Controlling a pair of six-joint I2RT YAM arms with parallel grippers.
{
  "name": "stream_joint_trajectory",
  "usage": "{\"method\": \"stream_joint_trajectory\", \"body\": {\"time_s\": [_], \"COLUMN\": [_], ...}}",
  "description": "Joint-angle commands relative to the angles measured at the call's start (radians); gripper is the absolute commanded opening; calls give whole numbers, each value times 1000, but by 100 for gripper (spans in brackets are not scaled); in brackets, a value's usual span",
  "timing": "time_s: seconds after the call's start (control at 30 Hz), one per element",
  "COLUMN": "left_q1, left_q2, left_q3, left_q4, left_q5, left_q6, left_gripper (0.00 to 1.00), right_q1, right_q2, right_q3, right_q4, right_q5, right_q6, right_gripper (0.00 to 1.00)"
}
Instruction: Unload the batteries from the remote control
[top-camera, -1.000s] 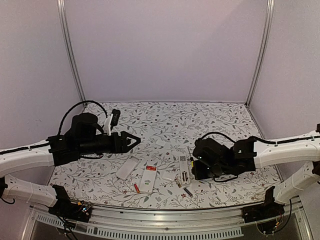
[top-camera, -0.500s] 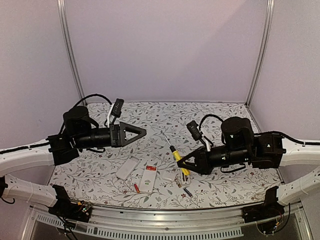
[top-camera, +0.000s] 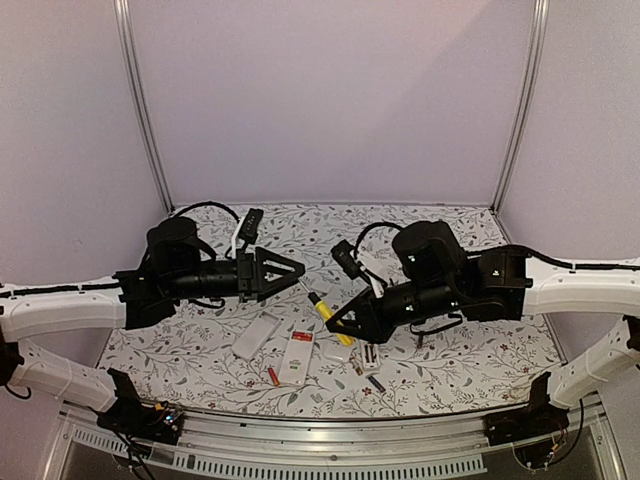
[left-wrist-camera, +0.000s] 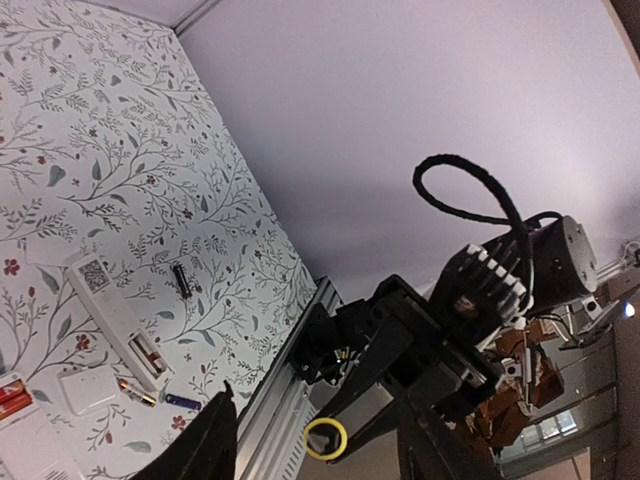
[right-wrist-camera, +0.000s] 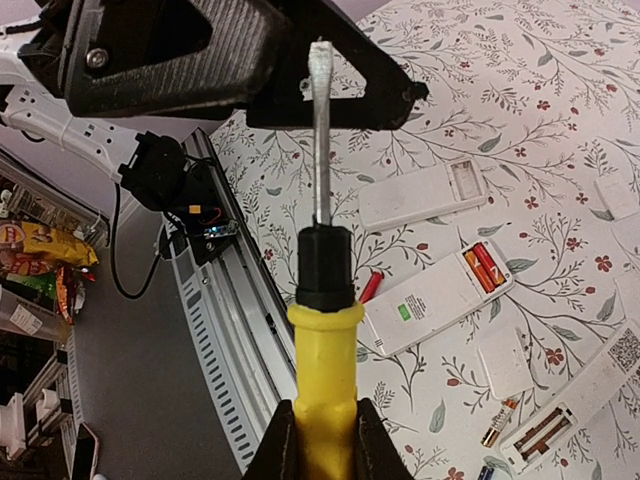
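My right gripper (top-camera: 348, 320) (right-wrist-camera: 322, 445) is shut on the yellow-handled screwdriver (top-camera: 330, 318) (right-wrist-camera: 325, 370) and holds it above the table, tip pointing at my left gripper (top-camera: 298, 268) (right-wrist-camera: 300, 70). The left gripper is open and empty in the air; in the left wrist view (left-wrist-camera: 320, 465) it faces the right arm. A white remote (top-camera: 298, 357) (right-wrist-camera: 440, 295) lies open with two red-orange batteries (right-wrist-camera: 483, 265) inside. A narrow remote (top-camera: 370, 345) (left-wrist-camera: 110, 310) (right-wrist-camera: 590, 390) also holds batteries (left-wrist-camera: 150, 355). Loose batteries lie nearby: a red one (top-camera: 272, 376) (right-wrist-camera: 368, 287) and a dark one (top-camera: 376, 383) (left-wrist-camera: 183, 401).
A third white remote (top-camera: 256, 335) (right-wrist-camera: 425, 195) lies back-up left of the open one. A loose white cover (top-camera: 337, 351) (right-wrist-camera: 505, 355) lies between the remotes. A small black piece (left-wrist-camera: 181, 280) lies further right. The metal front rail (top-camera: 330, 460) bounds the near edge.
My right gripper rose from the table with the screwdriver and swung left toward the centre. My left gripper moved right, toward it.
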Motion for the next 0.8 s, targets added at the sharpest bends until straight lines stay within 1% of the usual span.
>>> {"method": "stream_joint_trajectory", "body": {"time_s": [0.0, 0.1, 0.2, 0.33, 0.47, 0.5, 0.53, 0.57, 0.6, 0.63, 0.67, 0.7, 0.77], "left_q1": [-9, -9, -11, -12, -15, -15, -15, -16, -16, -15, -15, -16, -15], "left_q2": [18, 26, 31, 36, 21, 12, -3, -27, -43, -62, -79, -93, -119], "left_q3": [-9, -14, -21, -26, -29, -34, -46, -57, -68, -81, -91, -100, -108], "left_q4": [59, 52, 51, 55, 65, 71, 85, 102, 120, 142, 164, 189, 233], "left_q5": [10, 4, 3, -2, -23, -38, -54, -72, -99, -118, -136, -152, -181], "left_q6": [-35, -46, -56, -69, -72, -72, -72, -71, -72, -73, -72, -68, -50], "left_gripper": [45, 27, 17, 0, 0, 0, 0, 0, 0, 0, 0, 0, 0], "right_q1": [8, 10, 10, 13, 13, 14, 14, 14, 14, 14, 14, 15, 14], "right_q2": [42, 51, 56, 60, 59, 57, 51, 38, 28, 10, -7, -39, -86], "right_q3": [51, 57, 60, 63, 64, 61, 56, 48, 37, 17, -9, -37, -99], "right_q4": [-59, -68, -75, -77, -80, -78, -74, -62, -28, 7, 56, 111, 226], "right_q5": [57, 81, 95, 113, 176, 217, 247, 266, 279, 289, 305, 321, 350], "right_q6": [-50, -58, -59, -64, -58, -50, -30, -12, 3, 33, 58, 97, 192], "right_gripper": [0, 0, 0, 0, 1, 9, 28, 49, 66, 77, 85, 90, 93]}}
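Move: The screwdriver, held by its yellow handle in the right hand, has its middle about 7 cm right, 5 cm back and 2 cm below the left hand point. Its metal tip is almost between those open fingers. From the right hand, the left gripper's fingers are roughly 10 cm left, 6 cm ahead and 3 cm above. On the table, the red-battery remote is about 8 cm back of the left hand and 24 cm below, neither left nor right; the loose cover lies straight under the right hand, some 21 cm down. Almost in place, the left hand shuts its half-open fingers fully on the screwdriver's thin metal shaft, dipping about 1 cm, then starting up and left. The right hand keeps its grip on the handle while easing slightly forward and down, then opens wide, lets go and slips forward off the handle, turning some 10 degrees clockwise; about 3.5 cm forward in all. ##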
